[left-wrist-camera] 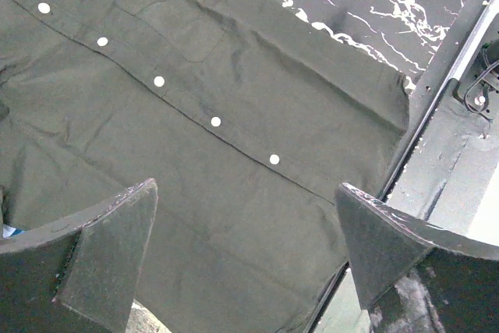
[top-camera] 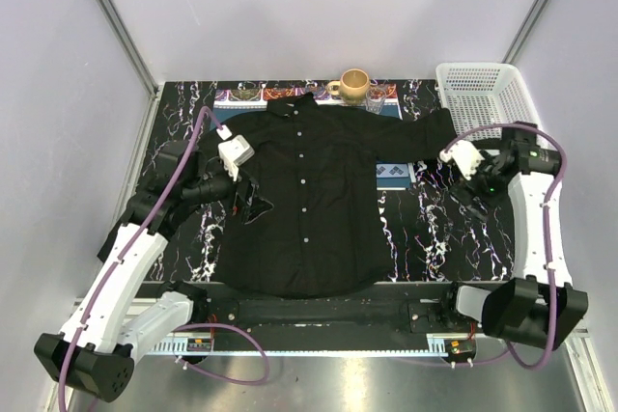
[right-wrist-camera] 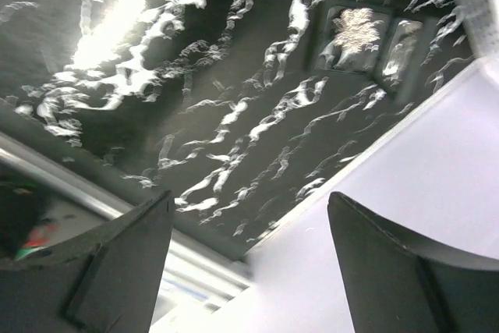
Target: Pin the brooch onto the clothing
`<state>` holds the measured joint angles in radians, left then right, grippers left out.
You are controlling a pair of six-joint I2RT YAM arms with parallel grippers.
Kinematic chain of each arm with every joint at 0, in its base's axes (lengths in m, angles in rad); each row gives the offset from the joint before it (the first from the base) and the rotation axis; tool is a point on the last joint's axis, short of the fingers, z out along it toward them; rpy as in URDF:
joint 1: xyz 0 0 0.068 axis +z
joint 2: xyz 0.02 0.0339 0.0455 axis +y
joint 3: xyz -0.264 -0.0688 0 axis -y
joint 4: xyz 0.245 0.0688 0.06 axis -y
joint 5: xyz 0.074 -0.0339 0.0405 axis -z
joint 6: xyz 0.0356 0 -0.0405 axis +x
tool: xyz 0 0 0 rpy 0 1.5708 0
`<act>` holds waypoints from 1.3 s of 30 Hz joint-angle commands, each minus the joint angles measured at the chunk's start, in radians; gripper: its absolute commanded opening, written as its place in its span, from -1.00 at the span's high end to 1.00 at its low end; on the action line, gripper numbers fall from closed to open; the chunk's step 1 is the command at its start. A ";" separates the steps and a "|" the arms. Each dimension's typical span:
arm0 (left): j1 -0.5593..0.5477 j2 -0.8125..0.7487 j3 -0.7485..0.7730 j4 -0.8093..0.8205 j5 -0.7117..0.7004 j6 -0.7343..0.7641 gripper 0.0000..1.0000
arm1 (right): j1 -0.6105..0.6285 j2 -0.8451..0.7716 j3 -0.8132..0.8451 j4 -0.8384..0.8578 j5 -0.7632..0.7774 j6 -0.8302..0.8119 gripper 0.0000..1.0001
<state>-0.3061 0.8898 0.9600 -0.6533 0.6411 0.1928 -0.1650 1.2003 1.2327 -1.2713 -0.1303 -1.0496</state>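
Note:
The clothing, a black button-up shirt (top-camera: 319,219), lies spread flat on the marble table (top-camera: 425,238), collar at the far side. Its row of white buttons (left-wrist-camera: 216,122) runs across the left wrist view. My left gripper (top-camera: 253,204) hovers over the shirt's (left-wrist-camera: 195,193) left side, fingers wide open (left-wrist-camera: 245,187) with only cloth below. My right gripper (top-camera: 465,185) hangs near the shirt's right sleeve, open (right-wrist-camera: 249,195) and empty, over bare table by the side wall. The brooch shows in no view.
A tan cup (top-camera: 353,84) and a clear glass (top-camera: 375,94) stand behind the collar on patterned mats (top-camera: 241,96). A white basket (top-camera: 483,94) sits at the back right. A blue-white mat (top-camera: 394,176) lies under the right sleeve. Walls enclose the table.

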 commanded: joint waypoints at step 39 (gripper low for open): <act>0.015 0.110 -0.078 0.135 0.034 0.100 -0.98 | -0.410 0.338 -0.438 0.929 -0.551 -1.368 0.11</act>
<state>-0.2996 0.9989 0.8783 -0.5735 0.6563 0.2848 -0.5705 1.5276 0.8104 -0.3996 -0.6239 -1.9858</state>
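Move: The brooch, in its open case on the table, lies about 13 cm ahead of the right hand, 6 cm to its right and some 16 cm below. The white basket's middle is roughly 26 cm beyond the brooch and 5 cm farther right. The shirt's right sleeve lies some 20 cm beyond the brooch and 12 cm to its left. From the left hand the brooch is about 65 cm to the right, 12 cm ahead and 20 cm down. The brooch is what the right hand comes down to: it sweeps forward and right, then mostly sinks, ending about 11 cm forward, 8 cm right and 13 cm lower. On the way it swings counter-clockwise some 35 degrees, tips its fingers forward and narrows them to about half open, short of a grip. The left hand, wide open, sinks about 5 cm over the shirt. ##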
